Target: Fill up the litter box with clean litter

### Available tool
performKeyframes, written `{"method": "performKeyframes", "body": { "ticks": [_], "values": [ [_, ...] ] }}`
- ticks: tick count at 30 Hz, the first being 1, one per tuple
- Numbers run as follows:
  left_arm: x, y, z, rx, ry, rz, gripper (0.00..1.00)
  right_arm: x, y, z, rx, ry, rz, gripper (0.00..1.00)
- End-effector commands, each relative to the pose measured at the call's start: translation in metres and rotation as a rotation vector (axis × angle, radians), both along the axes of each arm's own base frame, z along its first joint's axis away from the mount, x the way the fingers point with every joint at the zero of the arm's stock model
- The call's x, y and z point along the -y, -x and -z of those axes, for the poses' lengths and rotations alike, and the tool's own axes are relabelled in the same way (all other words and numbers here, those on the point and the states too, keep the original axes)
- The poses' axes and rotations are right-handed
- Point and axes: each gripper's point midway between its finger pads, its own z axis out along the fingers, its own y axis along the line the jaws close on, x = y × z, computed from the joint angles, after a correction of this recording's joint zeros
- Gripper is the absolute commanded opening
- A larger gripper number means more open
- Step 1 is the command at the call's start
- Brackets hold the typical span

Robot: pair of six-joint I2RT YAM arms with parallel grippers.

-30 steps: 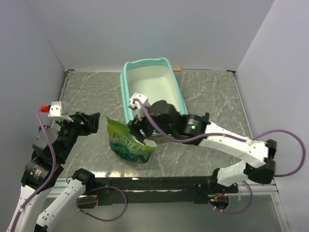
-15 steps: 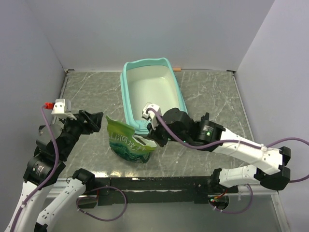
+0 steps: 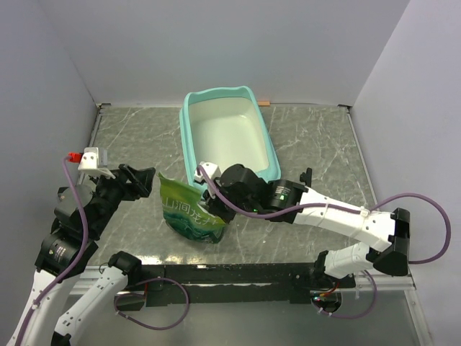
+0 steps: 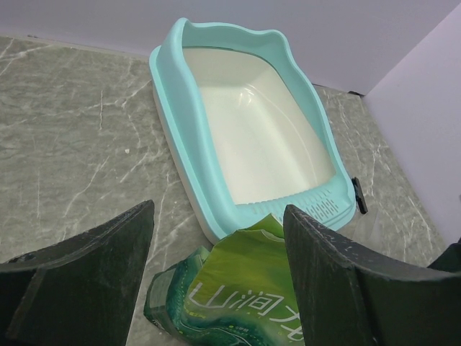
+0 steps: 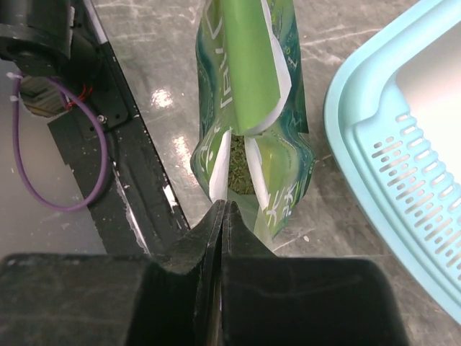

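Observation:
The turquoise litter box (image 3: 189, 137) lies lengthwise in the middle of the table, and its whitish inside (image 4: 252, 130) holds nothing. A glossy green bag (image 3: 189, 213) stands against its near left corner. My right gripper (image 3: 214, 198) is at the bag's top right edge and is shut on the thin torn edge of the bag (image 5: 248, 86). Through the bag's open mouth I see clean litter (image 5: 241, 173) as greenish-beige granules. My left gripper (image 3: 140, 180) hangs left of the bag, open. The bag (image 4: 245, 288) shows between its fingers (image 4: 324, 274) without touching them.
The black front rail (image 5: 108, 137) with purple cables runs just in front of the bag at the table's near edge. Grey walls close the table on the left, back and right. A small orange piece (image 3: 265, 102) lies by the back wall.
My right gripper has drawn back from over the box's near end to the bag's top edge and shut there. The left gripper has shifted slightly and stays open.

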Motion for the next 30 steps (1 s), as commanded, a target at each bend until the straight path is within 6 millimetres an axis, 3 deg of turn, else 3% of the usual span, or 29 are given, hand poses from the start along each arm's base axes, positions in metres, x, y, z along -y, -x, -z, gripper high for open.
{"method": "performKeyframes", "body": {
  "ticks": [1, 13, 21, 23, 24, 26, 27, 28, 30],
  "values": [
    [0.001, 0.002, -0.013, 0.037, 0.028, 0.008, 0.77, -0.009, -0.006, -0.004, 0.009, -0.041, 0.006, 0.00],
    [0.002, 0.001, -0.011, 0.032, 0.028, 0.010, 0.77, -0.002, -0.025, 0.018, 0.009, -0.021, 0.062, 0.00],
    [0.004, -0.002, -0.007, 0.022, 0.032, 0.011, 0.77, -0.008, -0.011, 0.035, -0.054, -0.002, -0.029, 0.00],
    [0.005, -0.002, -0.005, 0.018, 0.034, 0.013, 0.77, -0.014, -0.004, 0.038, -0.085, 0.004, -0.073, 0.18],
    [0.005, -0.002, -0.005, 0.017, 0.037, 0.016, 0.77, -0.016, -0.003, 0.042, -0.097, 0.014, -0.083, 0.43],
    [0.006, -0.002, -0.004, 0.013, 0.037, 0.019, 0.77, -0.019, 0.002, 0.040, -0.115, 0.007, -0.104, 0.62],
    [0.006, -0.002, -0.004, 0.015, 0.038, 0.021, 0.77, -0.019, 0.002, 0.039, -0.122, 0.005, -0.106, 0.91],
    [0.006, -0.001, -0.004, 0.012, 0.037, 0.021, 0.77, -0.019, 0.002, 0.038, -0.114, 0.004, -0.099, 0.99],
    [0.005, -0.001, -0.004, 0.014, 0.034, 0.019, 0.77, -0.017, 0.001, 0.032, -0.103, -0.011, -0.090, 0.99]
  ]
}}
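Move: The litter bag I am working on has its middle about 7 cm to the left of my right hand, roughly level with it front to back, and some 16 cm below; its slit mouth lies only about 3 cm left, 1 cm ahead and 7 cm under my shut fingertips. The litter box's middle is about 28 cm ahead of that hand, 5 cm to its right and 18 cm lower. From my left hand the bag is roughly 11 cm right, 6 cm back and 26 cm down. With the fingers shut, I sink my right hand towards the bag's mouth while easing about 2 cm forward, then draw back about as far as I keep going down, some 5 cm lower in all. Over the last part I open the fingers from shut to nearly full width at the mouth, between its edges, tipping and turning the wrist only slightly. ##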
